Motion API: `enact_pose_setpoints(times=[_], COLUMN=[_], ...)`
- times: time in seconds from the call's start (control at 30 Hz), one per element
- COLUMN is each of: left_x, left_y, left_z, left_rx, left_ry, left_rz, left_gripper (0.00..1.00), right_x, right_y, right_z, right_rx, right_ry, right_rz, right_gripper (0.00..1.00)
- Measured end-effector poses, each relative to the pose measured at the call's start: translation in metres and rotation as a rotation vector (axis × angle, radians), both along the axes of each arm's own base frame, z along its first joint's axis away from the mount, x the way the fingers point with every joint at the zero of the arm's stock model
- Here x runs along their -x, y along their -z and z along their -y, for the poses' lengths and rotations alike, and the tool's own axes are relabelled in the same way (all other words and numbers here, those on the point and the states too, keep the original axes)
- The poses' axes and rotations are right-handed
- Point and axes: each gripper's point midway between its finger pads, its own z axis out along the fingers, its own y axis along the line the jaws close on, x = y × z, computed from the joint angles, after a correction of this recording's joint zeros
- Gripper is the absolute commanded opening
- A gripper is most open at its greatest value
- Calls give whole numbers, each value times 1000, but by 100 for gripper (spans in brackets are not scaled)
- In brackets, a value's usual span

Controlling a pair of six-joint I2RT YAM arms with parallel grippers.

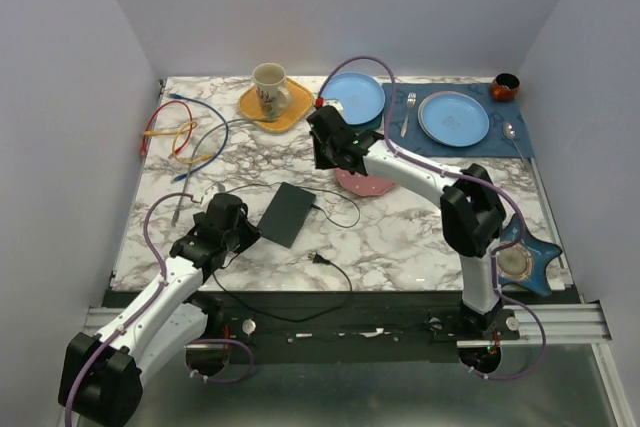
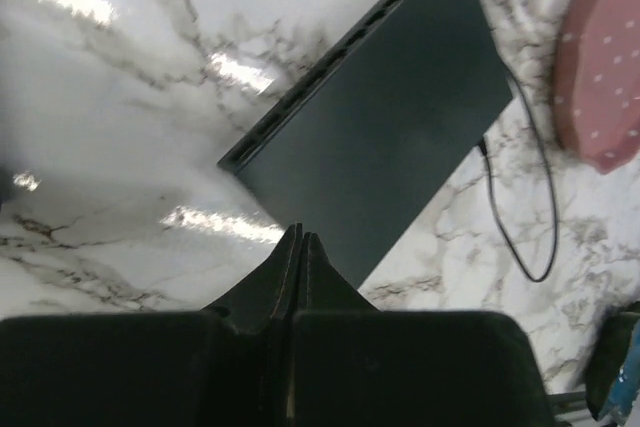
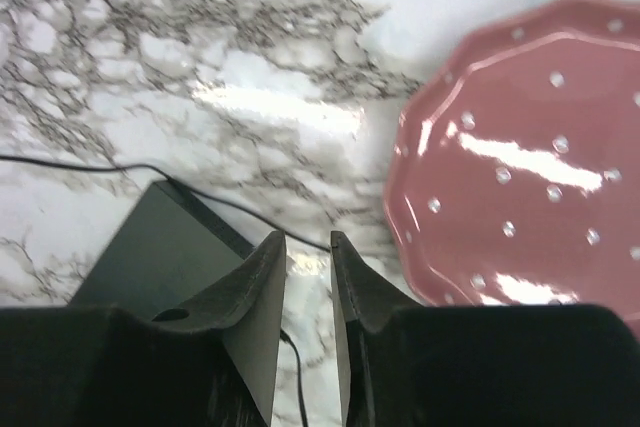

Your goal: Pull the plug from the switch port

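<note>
The switch (image 1: 287, 213) is a flat black box lying near the middle of the marble table, also seen in the left wrist view (image 2: 390, 137) and the right wrist view (image 3: 160, 252). The sockets along its left edge (image 2: 330, 57) look empty. A thin black cord (image 2: 525, 217) meets its right edge with a small plug (image 2: 484, 147). My left gripper (image 2: 300, 233) is shut with nothing in it, its tips over the switch's near corner (image 1: 245, 230). My right gripper (image 3: 308, 237) hangs open and empty between the switch and the pink plate (image 1: 322, 162), above the cord (image 3: 298, 372).
A pink dotted plate (image 1: 368, 185) lies just right of the switch. Red, yellow and blue cables (image 1: 178, 132) lie at the far left, with a grey lead (image 1: 180, 205) near my left arm. Another black plug (image 1: 318, 259) lies near the front edge. A mug (image 1: 270, 89), blue plates (image 1: 455, 117) and cutlery stand at the back.
</note>
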Motion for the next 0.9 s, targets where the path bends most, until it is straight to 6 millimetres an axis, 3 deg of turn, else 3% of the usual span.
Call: enact_pose_setpoints(times=[0.17, 0.4, 0.67, 0.73, 0.9], left_x=[22, 34, 9, 4, -7], left_y=[33, 59, 61, 61, 61], left_z=[-3, -5, 13, 17, 24], left_rx=[-7, -12, 31, 36, 16], left_ry=[-7, -28, -15, -7, 30], left_rz=[-84, -165, -150, -151, -172], left_gripper=[0, 0, 0, 0, 0], right_x=[-16, -10, 10, 17, 25], right_y=[17, 63, 87, 95, 93], right_z=[-31, -40, -38, -35, -15], right_rx=[-6, 29, 19, 16, 11], right_ry=[-62, -98, -125, -122, -98], right_rz=[-26, -127, -211, -223, -202], right_gripper=[19, 15, 12, 12, 12])
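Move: The switch lies crooked on the table, its middle about 6 cm ahead, 6 cm right and 6 cm below the left hand. From the right hand that middle is some 9 cm back, 10 cm left and 10 cm down. The black lead enters the switch's right side about 7 cm back and 3 cm left of the right hand; the pink plate is 3 cm ahead, 10 cm right. The loose power plug lies roughly 6 cm back and 14 cm right of the left hand. Shut left fingertips come against the near short end of the switch and push on it: that hand first sinks about 6 cm while drawing back, then slides forward and right low over the table. The right hand swings left, then sinks about 9 cm and draws back to the far end's right corner, narrowing its fingers as both hands tip further down. ##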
